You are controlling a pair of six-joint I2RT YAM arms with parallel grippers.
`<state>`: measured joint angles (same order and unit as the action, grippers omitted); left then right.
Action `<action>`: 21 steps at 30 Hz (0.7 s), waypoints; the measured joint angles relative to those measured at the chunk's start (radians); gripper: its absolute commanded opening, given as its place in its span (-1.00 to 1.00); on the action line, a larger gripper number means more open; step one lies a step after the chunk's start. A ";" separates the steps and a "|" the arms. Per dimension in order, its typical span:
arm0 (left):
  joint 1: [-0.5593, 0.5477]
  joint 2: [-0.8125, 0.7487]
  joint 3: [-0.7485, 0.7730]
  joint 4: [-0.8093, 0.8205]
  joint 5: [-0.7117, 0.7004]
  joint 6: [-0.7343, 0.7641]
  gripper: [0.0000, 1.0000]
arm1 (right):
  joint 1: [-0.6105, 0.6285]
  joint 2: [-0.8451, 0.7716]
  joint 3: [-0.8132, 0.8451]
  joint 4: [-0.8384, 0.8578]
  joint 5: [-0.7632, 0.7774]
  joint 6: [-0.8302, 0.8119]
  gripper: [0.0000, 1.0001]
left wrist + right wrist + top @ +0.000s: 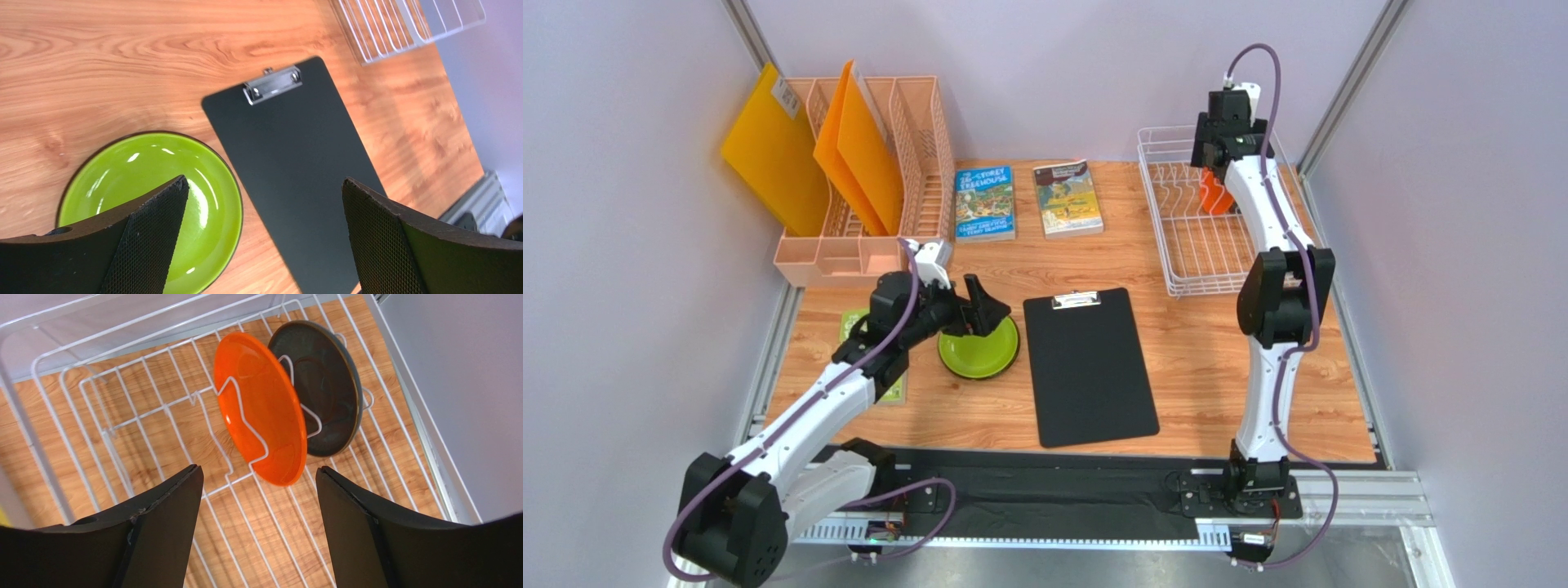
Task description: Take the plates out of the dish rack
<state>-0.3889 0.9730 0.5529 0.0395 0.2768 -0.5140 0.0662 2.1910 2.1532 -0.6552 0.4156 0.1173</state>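
Note:
A lime green plate (978,353) (147,196) lies flat on the table, left of the clipboard. My left gripper (987,312) (264,184) hangs well above the plate's right rim, open, with nothing between its fingers. In the white wire dish rack (1198,251) (153,416) at the back right, an orange plate (1217,196) (261,407) stands on edge between prongs. A dark teal-grey plate (325,386) stands right behind it. My right gripper (1212,169) (258,471) hovers over the rack just in front of the orange plate, open and apart from it.
A black clipboard (1090,365) (294,171) lies mid-table. Two books (1026,200) lie at the back. A peach file organiser (867,184) with orange folders stands at the back left. A green flat thing (852,326) lies partly under the left arm.

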 measured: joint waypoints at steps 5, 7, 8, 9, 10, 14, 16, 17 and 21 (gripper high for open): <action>-0.001 0.046 0.000 0.029 0.060 0.032 0.99 | -0.027 0.076 0.042 0.003 0.016 -0.039 0.40; -0.001 0.065 0.000 0.038 0.069 0.041 0.99 | -0.042 0.097 0.042 0.003 0.011 -0.047 0.36; -0.001 0.077 0.000 0.044 0.072 0.045 0.99 | -0.055 0.108 0.042 0.003 0.001 -0.051 0.32; -0.001 0.086 0.000 0.051 0.074 0.047 0.99 | -0.064 0.116 0.042 0.007 -0.008 -0.055 0.27; -0.001 0.096 0.000 0.057 0.077 0.048 0.99 | -0.073 0.122 0.042 0.008 -0.015 -0.057 0.23; -0.001 0.135 0.000 0.072 0.082 0.049 0.99 | -0.113 0.141 0.042 0.020 -0.064 -0.078 -0.37; -0.001 0.151 0.000 0.077 0.082 0.049 0.99 | -0.128 0.145 0.041 0.028 -0.105 -0.085 -0.46; -0.001 0.156 0.000 0.079 0.081 0.049 0.99 | -0.130 0.145 0.041 0.032 -0.130 -0.087 -0.57; -0.001 0.176 0.000 0.092 0.081 0.048 0.99 | -0.130 0.145 0.029 0.054 -0.188 -0.113 -0.99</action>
<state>-0.3897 1.1492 0.5529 0.1314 0.3576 -0.4660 -0.0635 2.3360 2.1822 -0.6014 0.2276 0.0044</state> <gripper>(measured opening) 0.992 0.160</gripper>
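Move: The orange plate stands on edge in the dish rack, its middle about 7 cm ahead of the right hand, 4 cm to the right and some 10 cm below. The black plate stands about 6 cm to the right of it and 1 cm farther out. The rack's middle is about 1 cm ahead of the hand, 6 cm to the right and 13 cm below. From the left hand, the orange plate is roughly 34 cm ahead, 48 cm right and 8 cm lower. Onto the orange plate's near upper rim comes the right hand, dropping about 7 cm and shifting some 6 cm right between the orange and black plates before easing 1 cm back left; its open fingers close nearly shut and pinch the rim. The left hand, open and empty, sinks some 4 cm beside the green plate. ##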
